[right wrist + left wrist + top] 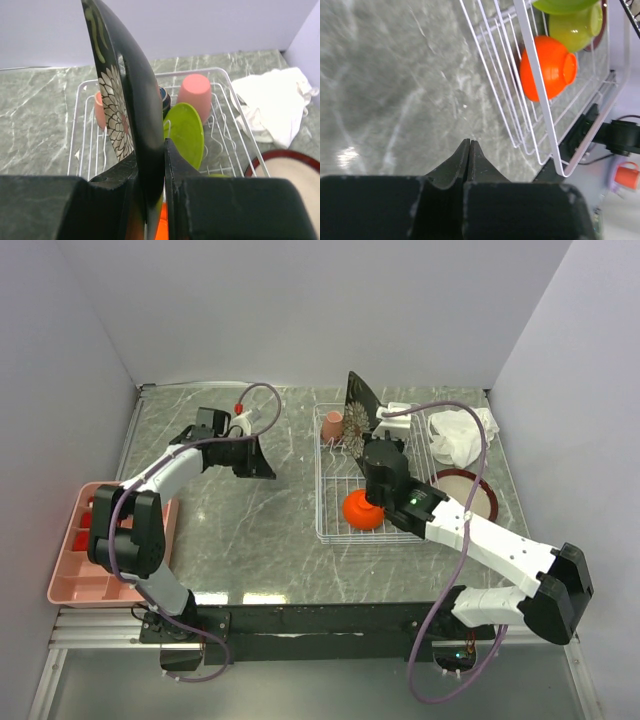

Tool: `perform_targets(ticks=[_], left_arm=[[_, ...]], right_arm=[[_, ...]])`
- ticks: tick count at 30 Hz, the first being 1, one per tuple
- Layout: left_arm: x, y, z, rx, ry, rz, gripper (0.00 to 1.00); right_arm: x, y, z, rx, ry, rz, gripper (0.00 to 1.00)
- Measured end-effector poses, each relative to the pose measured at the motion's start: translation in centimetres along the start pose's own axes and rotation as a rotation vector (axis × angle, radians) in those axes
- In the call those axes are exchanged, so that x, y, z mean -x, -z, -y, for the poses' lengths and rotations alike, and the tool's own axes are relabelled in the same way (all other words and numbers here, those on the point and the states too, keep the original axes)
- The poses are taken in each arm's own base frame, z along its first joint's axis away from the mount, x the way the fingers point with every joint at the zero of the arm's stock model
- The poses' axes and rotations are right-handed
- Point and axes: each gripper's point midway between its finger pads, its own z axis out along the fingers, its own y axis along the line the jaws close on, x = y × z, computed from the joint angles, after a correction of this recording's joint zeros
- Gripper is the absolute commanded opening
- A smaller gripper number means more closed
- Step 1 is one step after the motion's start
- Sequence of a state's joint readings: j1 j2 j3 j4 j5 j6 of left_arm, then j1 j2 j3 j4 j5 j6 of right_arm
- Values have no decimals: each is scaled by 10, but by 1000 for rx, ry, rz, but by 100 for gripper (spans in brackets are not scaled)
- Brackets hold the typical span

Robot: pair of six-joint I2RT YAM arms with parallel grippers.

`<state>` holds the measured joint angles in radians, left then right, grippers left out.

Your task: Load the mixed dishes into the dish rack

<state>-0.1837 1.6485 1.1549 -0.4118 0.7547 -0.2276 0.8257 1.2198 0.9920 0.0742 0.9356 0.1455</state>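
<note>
My right gripper (152, 150) is shut on the lower edge of the black floral square plate (120, 100), holding it upright on edge over the dish rack (75, 120). In the rack stand a lime green plate (184, 132), a pink cup (196, 97), a salmon cup (100, 110) and a dark navy cup (165, 100). An orange bowl (362, 510) lies at the rack's near end, with a lime green bowl (577, 27) beside it. The brown round plate (470, 490) lies on the table right of the rack. My left gripper (469, 142) is shut and empty over bare table, left of the rack (543, 100).
A white cloth rag (460, 435) lies bunched at the back right, just behind the brown plate. A pink divided tray (75, 560) sits at the table's left edge beside the left arm's base. Grey walls close the table on three sides.
</note>
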Motion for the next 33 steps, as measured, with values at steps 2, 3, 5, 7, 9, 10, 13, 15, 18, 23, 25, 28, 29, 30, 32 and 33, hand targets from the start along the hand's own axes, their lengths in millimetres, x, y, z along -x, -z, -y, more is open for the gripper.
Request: perform_targets(ticks=[2, 3, 5, 7, 9, 10, 13, 15, 18, 23, 25, 28, 29, 30, 32, 33], left_arm=[[-7, -4, 4, -17, 22, -14, 1], [-8, -4, 5, -21, 28, -16, 1], [-5, -6, 8, -28, 28, -7, 1], [-2, -6, 11, -33, 16, 3, 1], [0, -6, 14, -39, 5, 7, 1], [0, -6, 16, -47, 1, 8, 1], [1, -6, 19, -61, 4, 8, 1], [1, -6, 21, -74, 15, 8, 1], [2, -7, 24, -93, 25, 8, 1], [1, -7, 27, -110, 27, 2, 1], [1, -7, 28, -111, 27, 2, 1], [2, -5, 29, -114, 25, 4, 1], [2, -4, 30, -115, 22, 6, 1], [3, -3, 32, -116, 19, 9, 1], [5, 3, 37, -120, 5, 22, 1], [6, 5, 40, -122, -2, 29, 1]], right_arm=[[2, 2, -5, 11, 19, 10, 0], [5, 2, -5, 5, 17, 23, 0], [13, 3, -7, -5, 5, 42, 0], [19, 2, -8, -19, -7, 51, 0], [24, 0, -9, -34, -17, 58, 0], [26, 0, -10, -36, -20, 58, 0], [29, -3, -16, -37, -29, 53, 0], [27, -4, -18, -38, -28, 40, 0], [19, -5, -21, -42, -29, 22, 0], [9, -10, -28, -50, -17, 15, 0], [4, -13, -32, -49, -14, 11, 0], [-9, -17, -38, -51, 2, -9, 0], [-14, -18, -39, -51, 10, -17, 0], [-17, -19, -40, -52, 14, -22, 0], [-24, -22, -44, -55, 19, -33, 0], [-28, -23, -47, -56, 23, -39, 0]])
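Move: Beyond and below the right hand, the free slot in the rack for the dark patterned plate lies roughly 8 cm ahead, 5 cm left and 20 cm down. The green plate stands about 8 cm to that slot's right; the blue mug is some 15 cm ahead of the hand and 3 cm left, and the orange bowl about 4 cm back and 3 cm left, both well below. From the left hand the slot is about 8 cm ahead, 20 cm right and slightly lower. Keeping the dark plate pinched by its near edge and upright, the right hand first lifts about 3 cm, then sinks some 6 cm while shifting left and a little forward over the rack, away from the green plate's side towards the free slot. The shut, empty left hand edges up and right near the rack's left side. ##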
